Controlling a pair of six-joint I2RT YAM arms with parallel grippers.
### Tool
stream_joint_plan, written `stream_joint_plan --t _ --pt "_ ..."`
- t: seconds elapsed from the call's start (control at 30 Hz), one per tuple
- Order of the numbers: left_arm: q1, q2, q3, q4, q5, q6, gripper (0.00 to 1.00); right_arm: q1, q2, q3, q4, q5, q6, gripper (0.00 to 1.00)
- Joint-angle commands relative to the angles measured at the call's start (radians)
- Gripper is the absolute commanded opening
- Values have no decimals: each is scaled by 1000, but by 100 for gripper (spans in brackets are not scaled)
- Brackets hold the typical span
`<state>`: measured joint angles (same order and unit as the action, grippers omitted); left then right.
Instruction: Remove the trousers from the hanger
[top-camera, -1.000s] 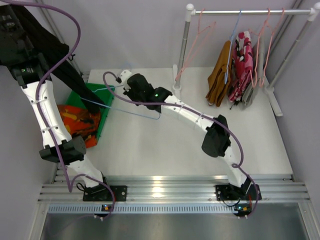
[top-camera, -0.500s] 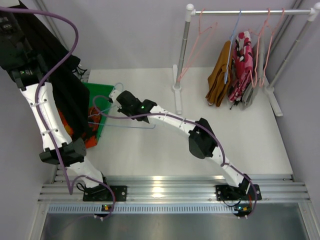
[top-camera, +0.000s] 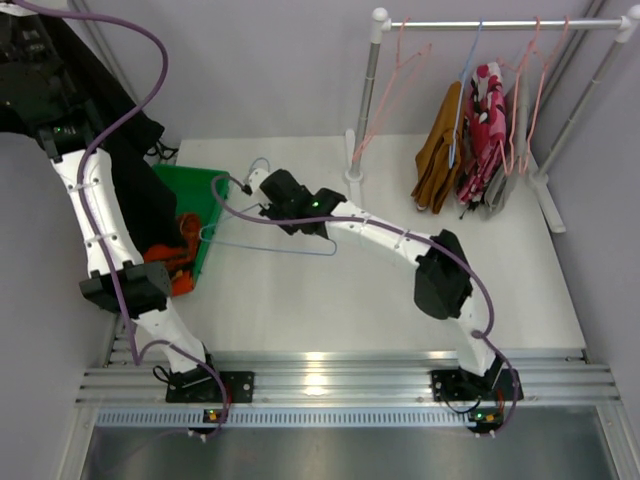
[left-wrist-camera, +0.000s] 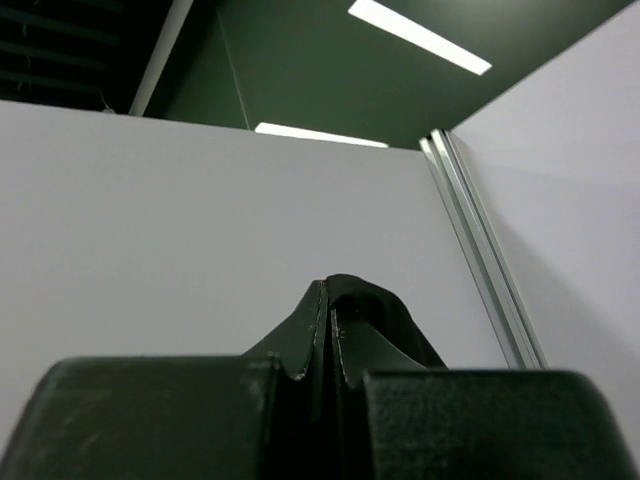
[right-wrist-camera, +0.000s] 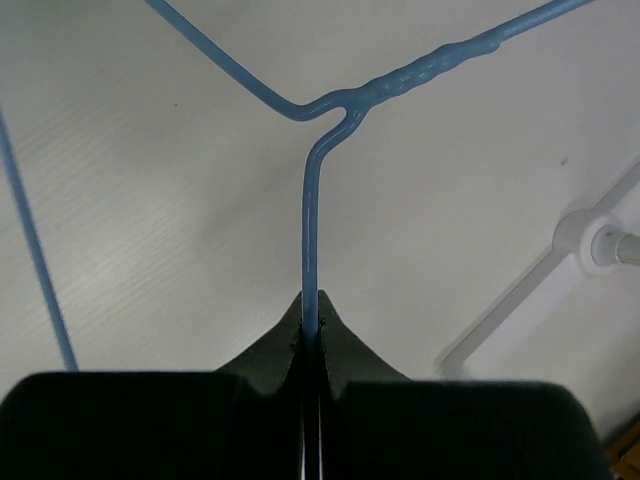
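Observation:
The plain black trousers (top-camera: 145, 200) hang free from my left gripper (top-camera: 40, 75), which is raised high at the back left. In the left wrist view this gripper (left-wrist-camera: 328, 295) is shut on a fold of the black cloth (left-wrist-camera: 375, 305) and faces a blank wall. My right gripper (top-camera: 278, 212) is low over the table and shut on one shoulder of a bare blue wire hanger (top-camera: 270, 246). The right wrist view shows the wire (right-wrist-camera: 312, 220) clamped between the shut fingers (right-wrist-camera: 312, 305). Trousers and hanger are apart.
A green bin (top-camera: 203, 190) at the left holds orange patterned trousers (top-camera: 168, 262). At the back right a white rack (top-camera: 500, 22) carries mustard trousers (top-camera: 438, 150), floral trousers (top-camera: 487, 120) and bare pink hangers (top-camera: 385, 100). Its foot (right-wrist-camera: 600, 240) lies to the right of the right gripper.
The black trousers have come off the blue hanger and swung left to hang beside the raised left arm. The right gripper went left with the hanger, then came back right.

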<state>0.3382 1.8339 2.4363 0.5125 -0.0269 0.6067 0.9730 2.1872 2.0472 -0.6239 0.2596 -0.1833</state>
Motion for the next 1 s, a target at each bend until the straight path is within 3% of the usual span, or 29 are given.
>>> stream_joint_plan --t 0.0,0.23,0.33,0.37,0.6,0.73,0.97 --pt "4 33 9 96 54 27 0 -17 -211 -69 12 -43 39 0" --pt "4 70 -72 92 38 -18 0 -39 -363 -122 -26 -92 77 0" --pt "5 -40 -308 86 12 -88 0 -54 -418 -125 -46 -97 85 0" --pt "4 -115 -457 93 16 -114 0 -66 -431 -127 -54 -95 87 0" --pt "15 -421 -1036 38 -73 -157 0 -125 -586 -197 -74 -128 122 0" --pt "24 -545 -1279 -20 -155 -145 0 -149 -665 -258 -77 -144 130 0" --pt "53 -728 -1539 -208 -212 -211 0 -206 -782 -334 -82 -174 133 0"
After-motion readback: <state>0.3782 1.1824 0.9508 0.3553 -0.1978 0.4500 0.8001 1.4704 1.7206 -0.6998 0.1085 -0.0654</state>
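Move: The left gripper is up high, still pinching one end of the black trousers. The green basket's middle is some 70 cm below it, 7 cm to its right and about 2 cm back; the orange trousers are just as low, 9 cm back and 8 cm right. From the right gripper, which keeps the emptied blue hanger, the rail's left end is about 12 cm ahead, 16 cm right and 30 cm up; the pink hanger's middle is 10 cm ahead, 19 cm right, 20 cm up. Swing the left gripper forward about 12 cm as it starts to sink, then drop it fast and draw it back, some 40 cm down in all towards the basket, tipping the fingers from upward to nearly level and keeping the black trousers pinched. Meanwhile lift the right gripper nearly 20 cm and carry the held hanger right, away from the trousers towards the rail's left end. ##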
